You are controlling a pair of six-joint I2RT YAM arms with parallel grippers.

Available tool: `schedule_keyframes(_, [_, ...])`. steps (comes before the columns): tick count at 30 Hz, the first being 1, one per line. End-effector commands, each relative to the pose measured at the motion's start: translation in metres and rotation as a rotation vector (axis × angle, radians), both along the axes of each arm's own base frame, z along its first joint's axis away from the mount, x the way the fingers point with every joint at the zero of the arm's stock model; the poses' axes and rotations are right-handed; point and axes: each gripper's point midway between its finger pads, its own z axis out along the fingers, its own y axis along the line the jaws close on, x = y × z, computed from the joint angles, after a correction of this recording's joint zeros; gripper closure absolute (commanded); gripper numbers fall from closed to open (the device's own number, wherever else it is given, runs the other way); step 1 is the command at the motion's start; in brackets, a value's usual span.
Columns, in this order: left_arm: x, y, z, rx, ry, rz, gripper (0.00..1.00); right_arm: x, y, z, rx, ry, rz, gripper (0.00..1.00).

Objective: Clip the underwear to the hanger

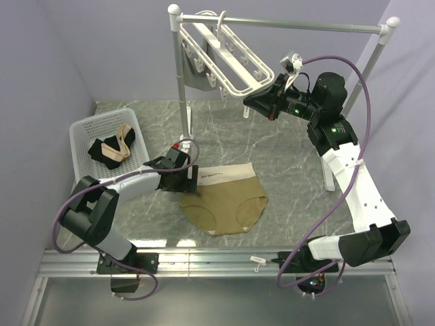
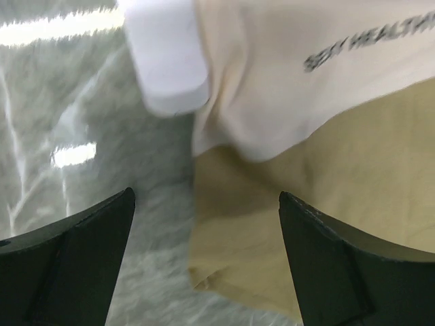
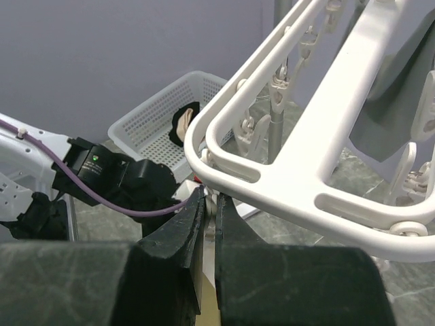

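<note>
The tan underwear (image 1: 228, 204) lies flat on the marble table, its pale waistband label (image 1: 221, 175) at the far edge. My left gripper (image 1: 192, 182) is low over the garment's left edge. In the left wrist view it (image 2: 205, 195) stands open, with the underwear's side edge (image 2: 326, 190) lying between the fingers and untouched. The white hanger (image 1: 231, 61) hangs tilted from the rail. My right gripper (image 1: 248, 105) is raised at its near corner. In the right wrist view it (image 3: 211, 197) is shut on a small white clip (image 3: 213, 202) dangling under the hanger frame (image 3: 306, 163).
A silver rail stand (image 1: 285, 26) carries the hanger and a grey garment (image 1: 194, 76). Its post (image 1: 183, 115) stands just behind the left gripper. A white basket (image 1: 85, 129) with black and beige cloth pieces (image 1: 112, 151) sits at the left. A white rounded block (image 2: 166, 61) lies beside the waistband.
</note>
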Motion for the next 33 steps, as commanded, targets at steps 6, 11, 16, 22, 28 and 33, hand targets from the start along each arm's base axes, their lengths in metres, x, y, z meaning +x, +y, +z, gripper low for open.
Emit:
schedule_keyframes(6, [0.048, -0.043, 0.015, -0.073, -0.097, 0.03, 0.08, -0.014, -0.002, 0.01, -0.003, -0.051, -0.009, 1.0])
schedule_keyframes(11, [0.055, -0.071, 0.015, -0.105, -0.106, 0.018, 0.08, -0.015, -0.003, 0.007, -0.006, -0.048, -0.008, 1.0])
schedule_keyframes(16, [0.054, -0.101, 0.006, -0.099, -0.096, -0.04, 0.13, -0.015, -0.002, 0.008, -0.011, -0.058, -0.005, 1.0])
schedule_keyframes(22, [0.059, -0.119, -0.006, -0.062, -0.084, -0.077, 0.2, -0.013, -0.002, 0.005, -0.015, -0.056, -0.004, 1.0])
schedule_keyframes(28, [0.067, -0.107, -0.008, 0.011, -0.119, -0.059, 0.4, -0.014, -0.002, 0.004, -0.017, -0.062, 0.001, 1.0])
schedule_keyframes(33, [0.07, -0.1, -0.017, 0.079, -0.125, -0.099, 0.5, -0.015, -0.002, 0.002, -0.017, -0.061, 0.002, 1.0])
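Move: The waistband lying flat on the table has its middle about 11 cm to the right of the open left hand, 5 cm ahead and a couple of centimetres below. The brown body of the underwear is centred some 13 cm right and 5 cm back; the near end of the stand foot is roughly 4 cm ahead and 2 cm left. From the right hand, the waistband is about 7 cm left, level fore and aft, and some 43 cm below. The left fingers gather the waistband between them: staying low with fingertips down, the hand sweeps about 12 cm right and 7 cm forward over the left part of the underwear, pushing cloth along, then eases back a centimetre left as the fingers close to about half open around the bunched band. The right hand keeps its grip on the hanger's near end, holding it almost still. ##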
